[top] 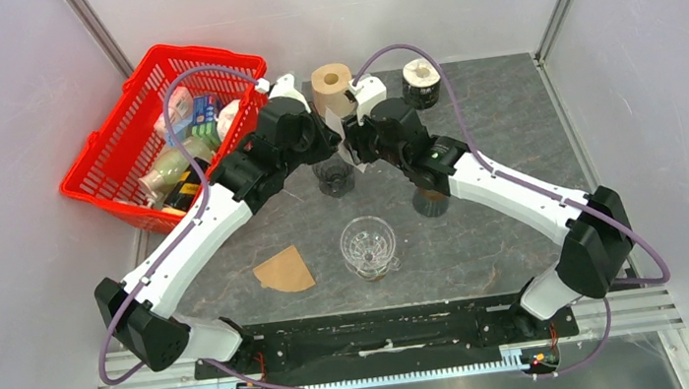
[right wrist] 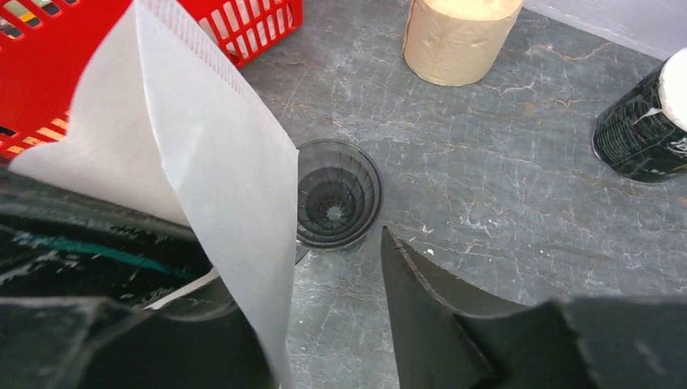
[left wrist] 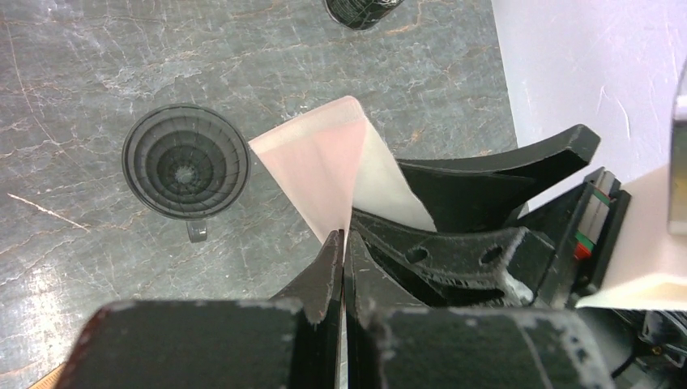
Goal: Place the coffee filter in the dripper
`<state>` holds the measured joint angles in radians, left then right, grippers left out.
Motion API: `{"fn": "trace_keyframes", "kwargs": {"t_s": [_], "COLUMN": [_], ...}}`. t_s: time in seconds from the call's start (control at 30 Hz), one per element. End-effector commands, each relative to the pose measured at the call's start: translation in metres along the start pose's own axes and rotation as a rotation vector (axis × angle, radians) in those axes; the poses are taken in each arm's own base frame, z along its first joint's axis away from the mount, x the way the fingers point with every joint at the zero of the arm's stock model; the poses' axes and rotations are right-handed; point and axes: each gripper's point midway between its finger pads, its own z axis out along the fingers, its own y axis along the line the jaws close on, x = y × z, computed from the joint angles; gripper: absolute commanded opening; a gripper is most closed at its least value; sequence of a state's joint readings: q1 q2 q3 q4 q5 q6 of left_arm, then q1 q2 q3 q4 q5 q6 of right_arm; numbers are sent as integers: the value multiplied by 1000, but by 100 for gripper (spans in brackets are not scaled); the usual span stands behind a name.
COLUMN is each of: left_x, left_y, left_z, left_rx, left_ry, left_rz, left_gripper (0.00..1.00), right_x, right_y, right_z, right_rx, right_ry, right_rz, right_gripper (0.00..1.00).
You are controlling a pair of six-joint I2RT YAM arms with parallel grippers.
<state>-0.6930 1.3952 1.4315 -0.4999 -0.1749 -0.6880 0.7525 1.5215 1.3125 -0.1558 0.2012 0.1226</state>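
The white paper coffee filter hangs in the air, pinched at its upper rim by my left gripper, which is shut on it. From the top it shows as a white sheet between the two wrists. My right gripper stands open around the filter's free flap. One finger is well apart from the paper, while the other is hidden behind it. The dark ribbed dripper sits on the table just below and in front of both grippers.
A red basket of groceries stands at the back left. A tan paper roll and a dark can with a white top stand at the back. A clear glass vessel and a brown filter lie nearer the bases.
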Motion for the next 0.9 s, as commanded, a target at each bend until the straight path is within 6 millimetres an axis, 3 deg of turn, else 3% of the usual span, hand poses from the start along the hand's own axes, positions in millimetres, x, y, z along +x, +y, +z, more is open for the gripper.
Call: {"fn": "trace_keyframes", "kwargs": {"t_s": [0.0, 0.2, 0.3, 0.57, 0.87], "left_x": [-12, -4, 4, 13, 11], "left_y": [-11, 3, 10, 40, 54], "left_z": [-6, -3, -1, 0, -2], "left_rx": [31, -29, -50, -200, -301], "left_ry": [-34, -17, 8, 20, -3], "left_rz": [14, 47, 69, 120, 143], "left_gripper": [2, 2, 2, 2, 2], "right_x": [-26, -31, -31, -34, -33], "right_y": [-3, -14, -20, -41, -38], "right_z": [1, -1, -1, -6, -11], "right_rx": [35, 100, 133, 249, 232], "right_ry": [-55, -72, -72, -80, -69], "right_rz": [25, 23, 13, 0, 14], "right_gripper": [48, 30, 25, 22, 22]}}
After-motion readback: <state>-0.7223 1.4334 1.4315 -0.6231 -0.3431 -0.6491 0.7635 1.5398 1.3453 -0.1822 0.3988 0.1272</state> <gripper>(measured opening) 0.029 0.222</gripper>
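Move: About 15 cm back from the left hand, which holds the filter, 3 cm to its right and 13 cm lower, the clear dripper stands on its glass; the brown filter lies 17 cm left and 12 cm back, on the table. From the right hand, the white filter is barely 2 cm to the left, its edge already between the fingers; the grey dripper stands some 6 cm ahead, 6 cm left and 21 cm down, the dark cup about 16 cm right, level with it. Spreading the filter between the hands: the right hand draws its fingers in from half open to about a fifth around the paper's edge while edging right and a little forward, turning about 10 degrees clockwise. Slightly later, the left hand, still pinching the filter, sinks about 4 cm and goes 2.5 cm left, away from the right hand, rolling its left side up. ##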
